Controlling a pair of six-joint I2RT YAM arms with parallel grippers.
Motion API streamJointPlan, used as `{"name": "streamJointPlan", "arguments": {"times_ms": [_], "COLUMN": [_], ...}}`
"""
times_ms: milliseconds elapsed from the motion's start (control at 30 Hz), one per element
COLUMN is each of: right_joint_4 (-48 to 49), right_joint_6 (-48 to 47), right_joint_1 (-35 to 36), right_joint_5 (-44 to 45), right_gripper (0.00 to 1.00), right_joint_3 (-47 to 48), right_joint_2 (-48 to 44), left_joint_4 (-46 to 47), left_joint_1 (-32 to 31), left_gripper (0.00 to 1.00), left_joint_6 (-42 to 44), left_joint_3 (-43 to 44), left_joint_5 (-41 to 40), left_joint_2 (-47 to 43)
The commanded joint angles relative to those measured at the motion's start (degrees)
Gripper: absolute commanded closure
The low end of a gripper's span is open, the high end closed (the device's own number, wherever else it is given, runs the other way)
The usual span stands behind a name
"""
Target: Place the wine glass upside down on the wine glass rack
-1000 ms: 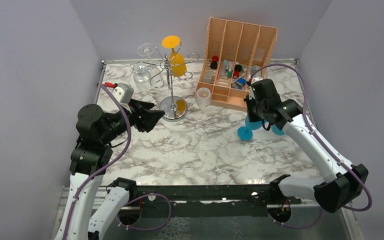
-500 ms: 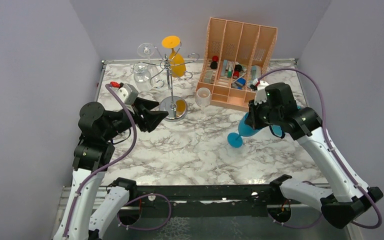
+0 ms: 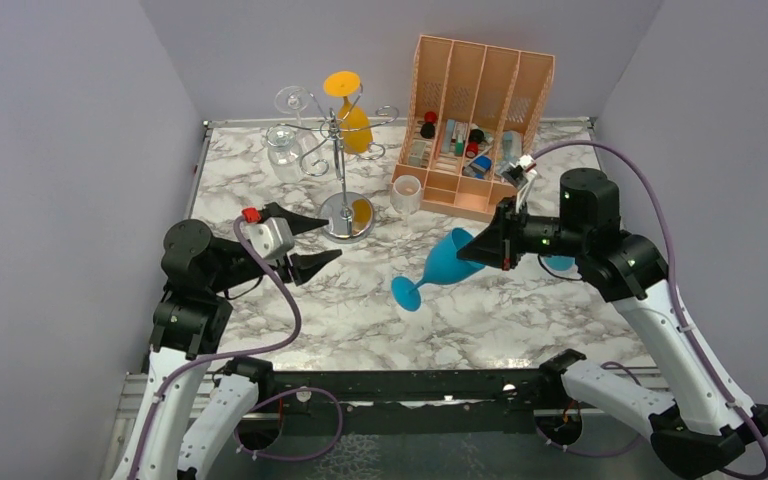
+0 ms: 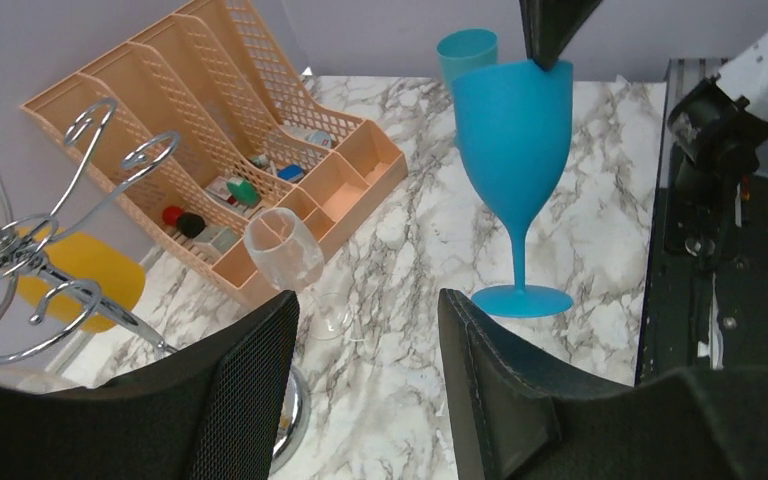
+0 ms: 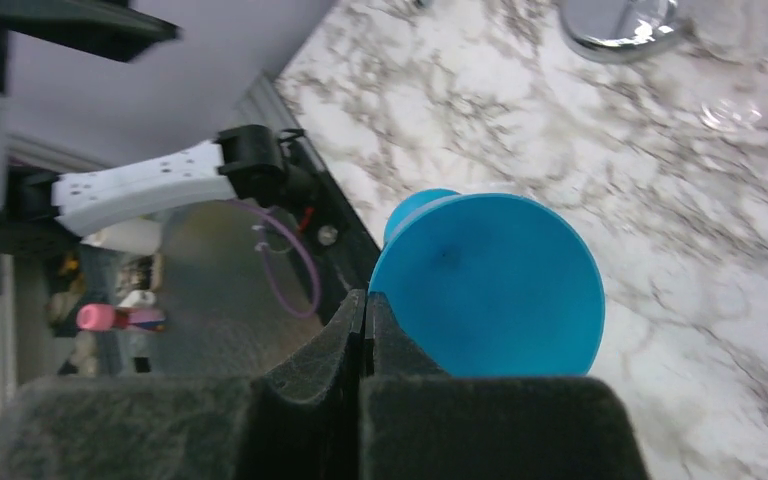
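Note:
A blue wine glass (image 3: pixel 445 262) hangs tilted above the middle of the table, its foot (image 3: pixel 407 293) pointing towards the left arm. My right gripper (image 3: pixel 478 248) is shut on its rim; the right wrist view looks into the bowl (image 5: pixel 490 285) beside the pinched fingertips (image 5: pixel 365 300). The left wrist view shows the glass (image 4: pixel 515 130) in front of my left gripper (image 4: pixel 368 305), which is open and empty. In the top view that gripper (image 3: pixel 320 240) is just left of the silver wine glass rack (image 3: pixel 338 150), near its disc base (image 3: pixel 347 215).
A yellow glass (image 3: pixel 355 122) and a clear glass (image 3: pixel 283 150) hang on the rack. A clear glass (image 3: pixel 406 193) stands before the orange organiser (image 3: pixel 475 90). Another blue cup (image 4: pixel 465 45) sits behind the right arm. Grey walls close three sides.
The right arm has lifted the blue glass off the table and carried it left towards the middle, tilting it. The left gripper has shifted nearer and lower, still open.

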Motion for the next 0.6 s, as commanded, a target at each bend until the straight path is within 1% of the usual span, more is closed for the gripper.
{"name": "streamJointPlan", "arguments": {"times_ms": [0,200,333,433,567], "right_joint_4": [13.1,21.4,25.9,27.9,29.6], "right_joint_6": [9.3,16.2,20.2,21.8,22.7], "right_joint_1": [0.2,0.3,0.3,0.3,0.3], "right_joint_5": [-12.4,-16.8,-18.4,-19.5,-20.4], "right_gripper": [0.99,0.99,0.99,0.99,0.99], "right_joint_3": [-1.6,-2.8,-3.8,-3.7,-3.4], "right_joint_2": [-2.0,-2.8,-2.6,-1.9,-1.1], "left_joint_4": [-0.1,-0.1,-0.2,-0.1,-0.1], "left_joint_1": [-0.2,-0.2,-0.2,-0.2,-0.2], "left_gripper": [0.42,0.42,0.42,0.42,0.43], "left_joint_6": [10.7,19.6,25.1,28.1,30.1], "left_joint_3": [-2.2,-5.3,-7.2,-8.3,-8.9], "left_joint_5": [10.0,15.2,22.9,27.4,30.3], "left_joint_2": [-1.3,-3.2,-4.4,-3.8,-1.4]}}
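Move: The blue wine glass, gripped at its rim by the right fingers, has its middle about 19 cm right of the left hand, 5 cm back and 6 cm below. The rack stands some 23 cm straight ahead of the left hand; the clear glass is about 27 cm ahead and 14 cm right. From the right hand, the wine glass's middle is 5 cm left, 3 cm back and 5 cm below, and the left gripper waits 23 cm left, 3 cm ahead. Right hand lifts the held wine glass about 7 cm while the open left backs and sinks towards its foot. ##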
